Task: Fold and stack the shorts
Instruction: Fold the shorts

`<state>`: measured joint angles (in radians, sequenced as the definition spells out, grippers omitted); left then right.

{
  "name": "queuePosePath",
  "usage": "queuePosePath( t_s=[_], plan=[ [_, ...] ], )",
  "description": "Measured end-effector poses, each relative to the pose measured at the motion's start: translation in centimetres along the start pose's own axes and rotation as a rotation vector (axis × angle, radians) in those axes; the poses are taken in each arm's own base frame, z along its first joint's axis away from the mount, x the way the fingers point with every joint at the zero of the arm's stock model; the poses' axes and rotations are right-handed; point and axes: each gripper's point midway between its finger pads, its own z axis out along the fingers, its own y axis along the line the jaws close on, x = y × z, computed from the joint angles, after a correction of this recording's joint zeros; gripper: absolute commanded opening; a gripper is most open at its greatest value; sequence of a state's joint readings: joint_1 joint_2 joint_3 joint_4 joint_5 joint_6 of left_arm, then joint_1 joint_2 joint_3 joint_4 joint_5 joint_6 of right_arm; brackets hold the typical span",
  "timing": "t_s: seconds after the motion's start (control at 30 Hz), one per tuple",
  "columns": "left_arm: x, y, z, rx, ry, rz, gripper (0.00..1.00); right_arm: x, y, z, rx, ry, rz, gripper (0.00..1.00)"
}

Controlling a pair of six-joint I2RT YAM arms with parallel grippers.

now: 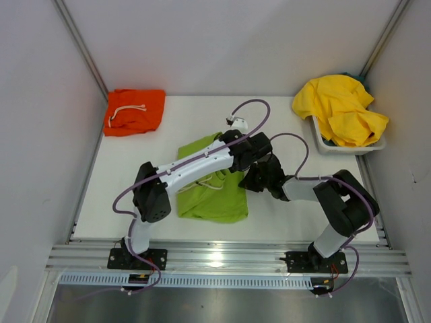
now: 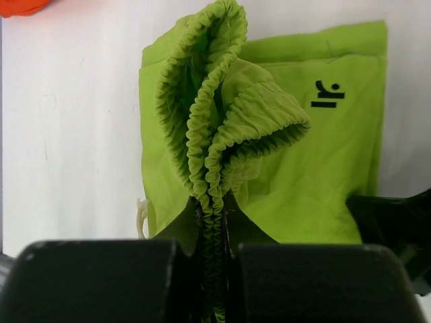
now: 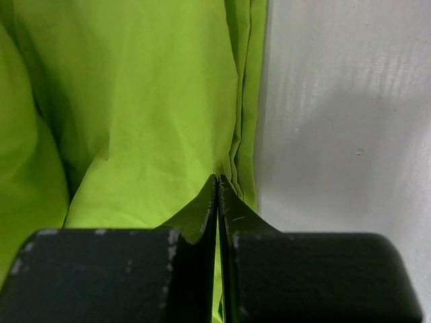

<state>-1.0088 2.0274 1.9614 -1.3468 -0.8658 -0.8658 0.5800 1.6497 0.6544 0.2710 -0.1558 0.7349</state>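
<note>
The lime green shorts (image 1: 214,195) lie partly folded mid-table, both grippers on their right side. My left gripper (image 2: 213,205) is shut on the bunched elastic waistband (image 2: 202,101), lifted off the cloth below; a small dark logo (image 2: 328,94) and a white drawstring (image 2: 142,215) show. My right gripper (image 3: 218,182) is shut on a thin fold at the green shorts' edge (image 3: 246,101). From above, the left gripper (image 1: 237,160) and the right gripper (image 1: 252,180) stand close together. The orange shorts (image 1: 133,111) lie folded at the back left. Yellow shorts (image 1: 343,111) are heaped at the back right.
A white bin (image 1: 337,147) at the back right holds the yellow heap. Grey walls close in the left, right and back sides. A metal rail (image 1: 222,256) runs along the near edge. Purple cables (image 1: 252,108) loop above the wrists.
</note>
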Motion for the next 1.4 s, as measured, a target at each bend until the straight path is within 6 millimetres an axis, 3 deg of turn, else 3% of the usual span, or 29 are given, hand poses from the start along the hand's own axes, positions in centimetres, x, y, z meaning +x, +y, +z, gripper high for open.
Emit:
queuePosePath(
  t_s=[0.2, 0.53, 0.7, 0.83, 0.97, 1.07, 1.17, 1.2, 1.23, 1.3, 1.4],
  plan=[
    [-0.3, -1.0, -0.5, 0.014, -0.016, -0.005, 0.0, 0.1, 0.2, 0.1, -0.019, -0.003, 0.012, 0.0],
    [2.5, -4.0, 2.1, 0.007, 0.049, 0.068, 0.0, 0.7, -0.9, -2.1, 0.015, 0.009, 0.027, 0.0],
    [2.9, -4.8, 2.4, 0.033, 0.058, 0.063, 0.0, -1.1, -1.2, -4.8, 0.02, -0.065, 0.048, 0.05],
    [3.1, -5.4, 2.6, 0.05, 0.062, 0.06, 0.01, -2.5, -1.5, -7.1, 0.022, -0.146, 0.055, 0.03],
    [4.2, -5.9, 3.2, 0.059, 0.077, 0.064, 0.04, -3.2, -2.1, -7.7, 0.035, -0.169, 0.062, 0.02],
    [5.1, -6.4, 3.7, 0.069, 0.092, 0.066, 0.14, -2.8, -3.3, -7.7, 0.062, -0.161, 0.077, 0.01],
    [6.4, -7.0, 4.3, 0.089, 0.115, 0.079, 0.45, -2.4, -4.5, -7.9, 0.091, -0.15, 0.092, 0.01],
    [6.8, -7.3, 4.4, 0.099, 0.123, 0.08, 0.64, -2.4, -4.7, -7.9, 0.095, -0.151, 0.096, 0.01],
    [7.1, -7.5, 4.4, 0.109, 0.133, 0.081, 0.72, -2.4, -4.8, -7.9, 0.097, -0.152, 0.097, 0.01],
    [7.4, -8.1, 4.4, 0.132, 0.142, 0.074, 0.82, -2.5, -5.0, -8.0, 0.098, -0.153, 0.1, 0.01],
    [7.4, -8.9, 4.2, 0.175, 0.144, 0.054, 0.87, -2.5, -5.2, -8.0, 0.099, -0.153, 0.104, 0.01]
  ],
)
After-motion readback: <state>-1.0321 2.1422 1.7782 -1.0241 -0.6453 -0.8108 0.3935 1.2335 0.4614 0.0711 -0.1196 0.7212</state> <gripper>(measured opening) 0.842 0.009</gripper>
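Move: The held green waistband is to go down on the right-hand edge of the folded shorts, about 8 cm to the left gripper's right, roughly level with it and some 16 cm below. The white drawstring lies on the cloth about 6 cm to its left and level with it, and the shorts' near edge is some 12 cm back. For the right gripper, that right-hand edge is directly under its closed fingertips. Lower the left gripper about 11 cm with the held waistband while easing it some 5 cm right, over the folded shorts' right side, tipping the fingers slightly further down, then open them wide near the bottom. Meanwhile draw the closed right fingertips back a little along the cloth edge, lift them off and swing about 9 cm right, clear of the shorts. ##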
